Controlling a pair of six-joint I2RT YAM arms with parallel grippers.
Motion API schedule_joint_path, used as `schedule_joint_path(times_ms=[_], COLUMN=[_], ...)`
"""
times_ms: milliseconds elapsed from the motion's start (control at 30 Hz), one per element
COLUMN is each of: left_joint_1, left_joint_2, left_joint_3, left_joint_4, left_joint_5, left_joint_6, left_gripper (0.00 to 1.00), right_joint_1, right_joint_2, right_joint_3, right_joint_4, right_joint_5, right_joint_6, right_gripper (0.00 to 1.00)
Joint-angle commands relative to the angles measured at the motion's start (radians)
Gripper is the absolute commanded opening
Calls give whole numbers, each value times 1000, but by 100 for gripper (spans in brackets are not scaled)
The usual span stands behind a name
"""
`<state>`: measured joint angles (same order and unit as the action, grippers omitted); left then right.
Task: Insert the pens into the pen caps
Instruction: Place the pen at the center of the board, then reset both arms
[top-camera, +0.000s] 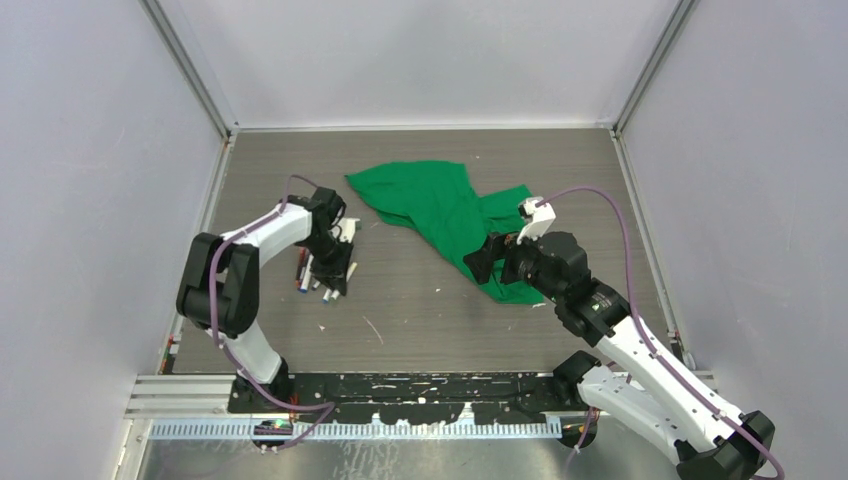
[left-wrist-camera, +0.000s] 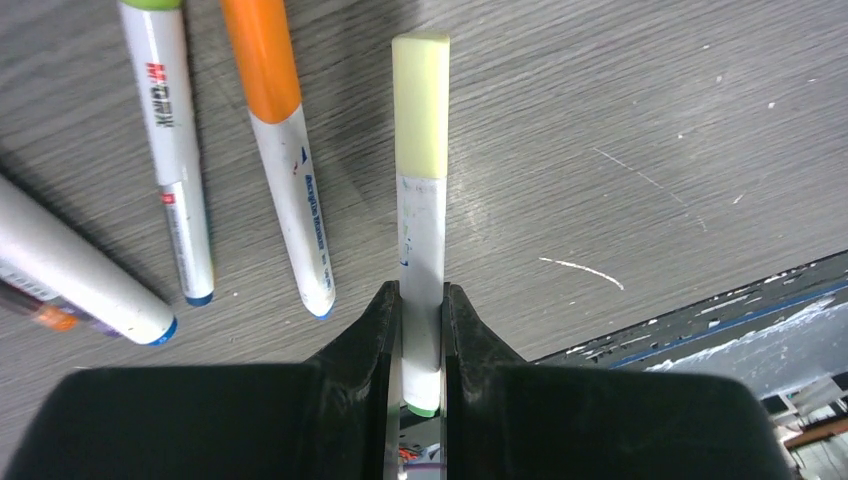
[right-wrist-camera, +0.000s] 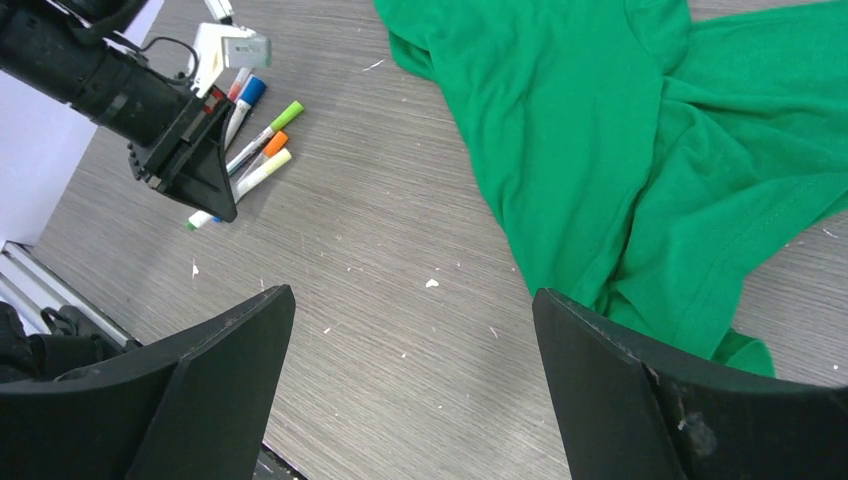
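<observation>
My left gripper (left-wrist-camera: 421, 290) is shut on a white-barrelled pen (left-wrist-camera: 420, 230). That pen has a pale yellow cap (left-wrist-camera: 421, 100) on its far end and a green end between the jaws. It lies low along the table beside an orange-capped pen (left-wrist-camera: 285, 160) and a green-capped pen (left-wrist-camera: 175, 150). From above, the left gripper (top-camera: 330, 268) stands over the pens (top-camera: 318, 284). In the right wrist view the same cluster of pens (right-wrist-camera: 255, 150) lies far left. My right gripper (right-wrist-camera: 412, 300) is open and holds nothing, near the green cloth's edge (top-camera: 485, 258).
A crumpled green cloth (top-camera: 440, 205) covers the back middle of the table and shows in the right wrist view (right-wrist-camera: 620, 130). A thicker white marker (left-wrist-camera: 70, 270) lies left of the pens. The black base rail (top-camera: 420, 385) runs along the near edge.
</observation>
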<state>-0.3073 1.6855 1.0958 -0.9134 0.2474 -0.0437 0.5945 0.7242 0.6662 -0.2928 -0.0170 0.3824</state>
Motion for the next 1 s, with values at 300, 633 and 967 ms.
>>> schedule_joint_path(times_ms=[300, 633, 967], left_joint_1=[63, 68, 67], left_joint_2=[44, -37, -326], left_joint_3=[32, 22, -12], left_joint_4=[-38, 1, 343], left_joint_5=[-46, 23, 215], left_joint_6=[-47, -42, -203], left_gripper=[35, 60, 94], right_joint_1=[-5, -5, -25], right_joint_2=[-22, -23, 152], right_joint_3=[-3, 3, 68], right_joint_4=[57, 45, 53], right_joint_5=[26, 42, 13], right_joint_6=[44, 51, 16], right_gripper=[96, 96, 97])
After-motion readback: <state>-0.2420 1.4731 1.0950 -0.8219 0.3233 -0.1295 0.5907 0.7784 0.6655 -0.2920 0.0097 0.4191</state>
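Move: The left hand already grips the yellow-capped pen near its green end, and its resting place, just right of the orange-capped pen, has its middle some 3 cm ahead, 1 cm left and 2 cm below. The orange-capped pen lies about 4 cm ahead and 2 cm left, the green-capped pen 6 cm ahead and 4 cm left, both 2 cm lower. From the waiting right hand the resting place is roughly 26 cm left, 2 cm ahead, 19 cm down. Down by only a centimetre or so, then about 2 cm to its left, the left hand brings the yellow-capped pen in against the orange-capped one, turning slightly counter-clockwise. The fingers open wide and let go; the hand then lifts clear about 7 cm, drifting forward and a little right as its fingers tilt up towards the front. ##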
